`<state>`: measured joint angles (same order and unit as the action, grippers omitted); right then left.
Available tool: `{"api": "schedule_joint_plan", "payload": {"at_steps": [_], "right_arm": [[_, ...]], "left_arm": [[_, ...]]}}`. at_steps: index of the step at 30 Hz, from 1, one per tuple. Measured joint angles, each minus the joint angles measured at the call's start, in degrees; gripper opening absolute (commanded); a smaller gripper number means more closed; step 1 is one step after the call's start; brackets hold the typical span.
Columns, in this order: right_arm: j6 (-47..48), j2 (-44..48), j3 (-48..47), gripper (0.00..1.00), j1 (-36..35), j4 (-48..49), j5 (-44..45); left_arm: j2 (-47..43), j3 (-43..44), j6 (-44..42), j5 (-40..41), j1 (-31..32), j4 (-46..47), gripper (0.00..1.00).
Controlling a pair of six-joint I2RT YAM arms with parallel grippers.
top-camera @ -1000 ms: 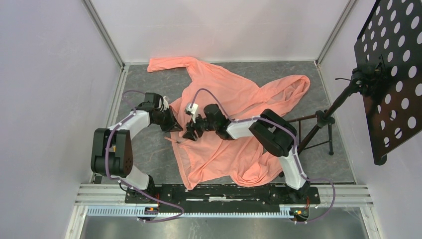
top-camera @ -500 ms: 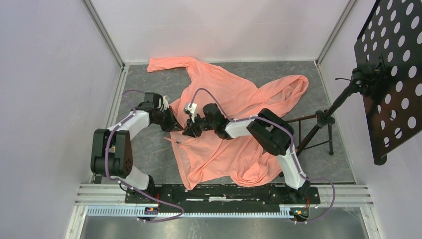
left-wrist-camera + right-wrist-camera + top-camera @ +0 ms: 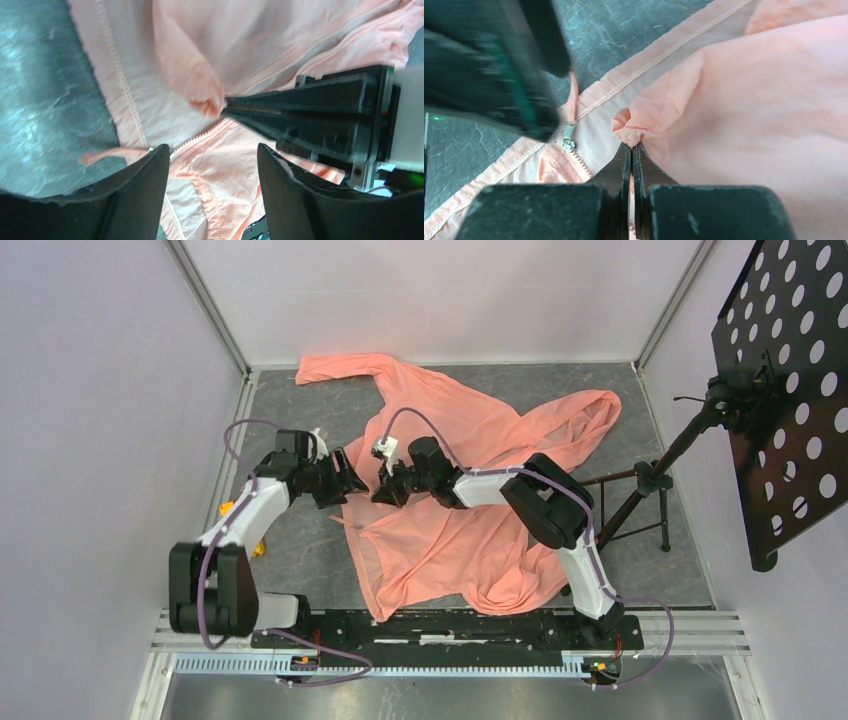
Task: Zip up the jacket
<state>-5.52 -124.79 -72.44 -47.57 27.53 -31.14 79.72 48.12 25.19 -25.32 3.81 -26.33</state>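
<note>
The salmon-pink jacket (image 3: pixel 470 470) lies crumpled across the grey table, one sleeve reaching to the back left. My right gripper (image 3: pixel 631 146) is shut on a small bunched fold of the jacket (image 3: pixel 634 127) next to the front opening. A metal zipper slider (image 3: pixel 568 137) sits on the zipper teeth just left of that fold. My left gripper (image 3: pixel 212 170) hovers open over the zipper line (image 3: pixel 200 135), with fabric below but nothing between its fingers (image 3: pixel 135 195). In the top view the left gripper (image 3: pixel 350 480) and right gripper (image 3: pixel 385 490) nearly face each other at the jacket's left edge.
A black perforated music stand (image 3: pixel 780 390) stands at the right, its tripod legs (image 3: pixel 640 510) beside the jacket's right edge. White enclosure walls ring the table. The arms' mounting rail (image 3: pixel 450 625) runs along the near edge.
The right gripper has closed on the fold of fabric. The left gripper has opened, and the left arm has swung outward at its base and elbow.
</note>
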Motion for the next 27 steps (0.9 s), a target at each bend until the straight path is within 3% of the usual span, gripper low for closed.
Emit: {"api": "schedule_joint_plan", "payload": {"at_steps": [6,13,19,26,27], "right_arm": [[1.36,-0.02,-5.33,0.01,2.01,-8.66,-0.13],[2.93,-1.42,-11.87,0.14,2.62,-19.02,3.5],[4.04,-3.32,-17.51,0.55,2.51,-29.77,9.84],[3.48,-0.17,-17.33,0.77,2.14,-37.73,16.04],[2.75,1.81,-15.13,0.97,1.92,-37.7,17.07]], "left_arm": [[-14.69,-6.75,3.54,2.89,-0.55,-1.38,0.8],[-30.95,-16.39,13.53,2.21,-0.57,-3.13,0.87],[-37.33,-21.24,20.55,1.09,-0.57,-3.82,0.87],[-40.28,-21.29,21.31,1.46,-0.57,-3.82,0.85],[-40.63,-21.27,21.29,1.95,-0.57,-3.82,0.83]]}}
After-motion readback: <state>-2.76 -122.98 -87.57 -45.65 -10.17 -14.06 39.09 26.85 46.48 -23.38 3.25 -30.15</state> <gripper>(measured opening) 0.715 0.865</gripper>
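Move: The right fingers already pinch the edge of the jacket's far flap; the spot it is taken to is about 5 cm ahead, 2 cm right and 1 cm down. The zipper slider lies some 5 cm back, 4 cm left and 3 cm below. From the empty left hand the slider is roughly 4 cm back, 1 cm left and 7 cm down, its pull tab 4 cm back and 5 cm left; the pinched flap is 4 cm right, 1 cm back, 5 cm down. Keeping its pinch, the right hand draws the flap edge about 5 cm forward, away from the slider, then opens and lets go, rolling over some 20 degrees as it slides about 5 cm to the right. The left hand, touching nothing, pulls back nearly 9 cm and rises 3 cm above the slider area, opening wider and turning counter-clockwise. ##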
